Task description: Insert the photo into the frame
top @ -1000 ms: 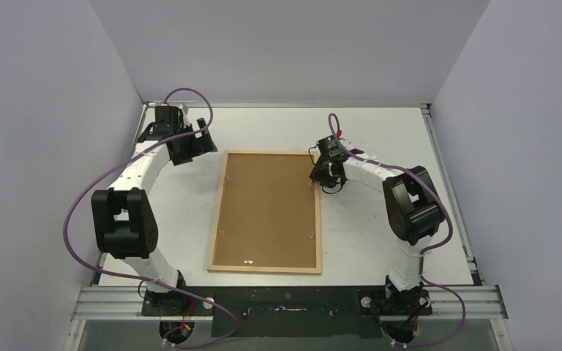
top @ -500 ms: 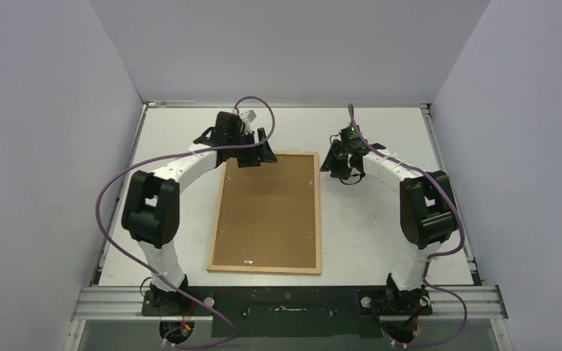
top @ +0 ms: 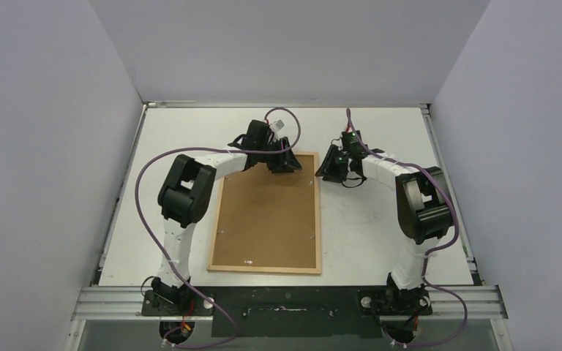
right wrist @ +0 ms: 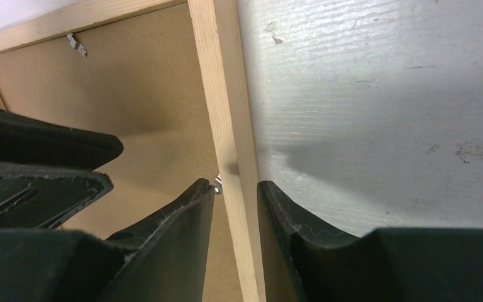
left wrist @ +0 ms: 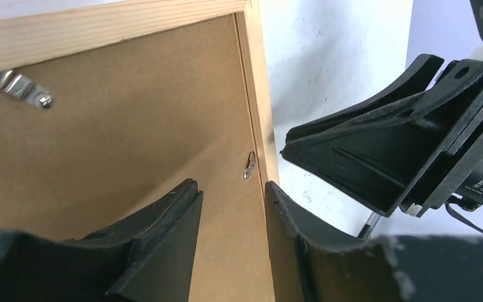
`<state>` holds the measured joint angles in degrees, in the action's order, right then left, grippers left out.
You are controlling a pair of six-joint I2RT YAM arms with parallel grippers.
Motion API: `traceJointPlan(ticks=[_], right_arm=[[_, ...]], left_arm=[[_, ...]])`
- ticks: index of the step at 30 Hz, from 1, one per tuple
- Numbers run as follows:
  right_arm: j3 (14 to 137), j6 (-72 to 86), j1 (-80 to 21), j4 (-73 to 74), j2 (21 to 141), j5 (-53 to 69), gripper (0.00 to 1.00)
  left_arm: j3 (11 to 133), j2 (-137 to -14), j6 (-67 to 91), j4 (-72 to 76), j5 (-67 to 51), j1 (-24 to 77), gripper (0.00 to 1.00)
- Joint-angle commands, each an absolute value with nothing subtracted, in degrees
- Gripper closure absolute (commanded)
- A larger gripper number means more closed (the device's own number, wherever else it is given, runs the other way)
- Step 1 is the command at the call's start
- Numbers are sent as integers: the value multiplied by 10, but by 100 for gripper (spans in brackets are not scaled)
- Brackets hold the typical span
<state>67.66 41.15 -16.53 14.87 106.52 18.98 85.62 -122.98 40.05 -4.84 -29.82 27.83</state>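
Observation:
The frame (top: 263, 269) lies back-up in the middle of the table, with the brown backing board (top: 267, 212) set inside it. The photo is out of view. My left gripper (top: 282, 159) hovers over the frame's far right corner. In the left wrist view it (left wrist: 229, 189) is open over the board, a small metal tab (left wrist: 249, 167) just ahead of it. My right gripper (top: 329, 164) sits at the frame's right rail (right wrist: 223, 94). In the right wrist view it (right wrist: 234, 187) is open, its jaws on either side of that rail with slim gaps.
The white table (top: 380, 241) is walled in by grey panels on three sides. The two grippers are close together at the same corner. The right gripper (left wrist: 377, 157) fills the right of the left wrist view. More metal tabs (right wrist: 75, 43) hold the board.
My left arm swung from the table's far left across to the frame's far right corner, its jaws narrowing. My right gripper shifted slightly along the right rail, its jaws widening and then narrowing.

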Motion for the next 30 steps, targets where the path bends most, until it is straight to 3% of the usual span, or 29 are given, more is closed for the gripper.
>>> traceJointPlan(ticks=[1, 16, 30], right_arm=[[664, 403, -160, 108, 1071, 212, 67], [653, 411, -158, 117, 1084, 193, 73], [661, 396, -169, 149, 1078, 172, 70]], left_arm=[[892, -1258, 435, 39, -350, 288, 63], [881, -1310, 490, 130, -391, 306, 82], [876, -1336, 471, 43, -344, 308, 100]])
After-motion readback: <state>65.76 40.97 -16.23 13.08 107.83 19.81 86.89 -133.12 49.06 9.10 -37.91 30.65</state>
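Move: The metal clip on the frame's right rail lies about 5 cm to the right of the left hand, 2 cm back and 4 cm below it. From that hand, the frame's far right corner is some 5 cm ahead and 7 cm right, and the far rail's clip 4 cm ahead and 4 cm left. The right hand hovers over the right rail, some 2 cm below and 1 cm left of it; the clip is about 2 cm left, 1 cm back and 2 cm down. Bring the left gripper about 5 cm right across the backing board to the clip at the right rail, then down some 3 cm and slightly back. Flatten the fingers about 10 degrees on the way and keep closing them until the tips meet around the clip at the rail's inner edge. Meanwhile lower the right gripper 1.5 cm, half open, until its inner fingertip rests on the rail, and hold there. ##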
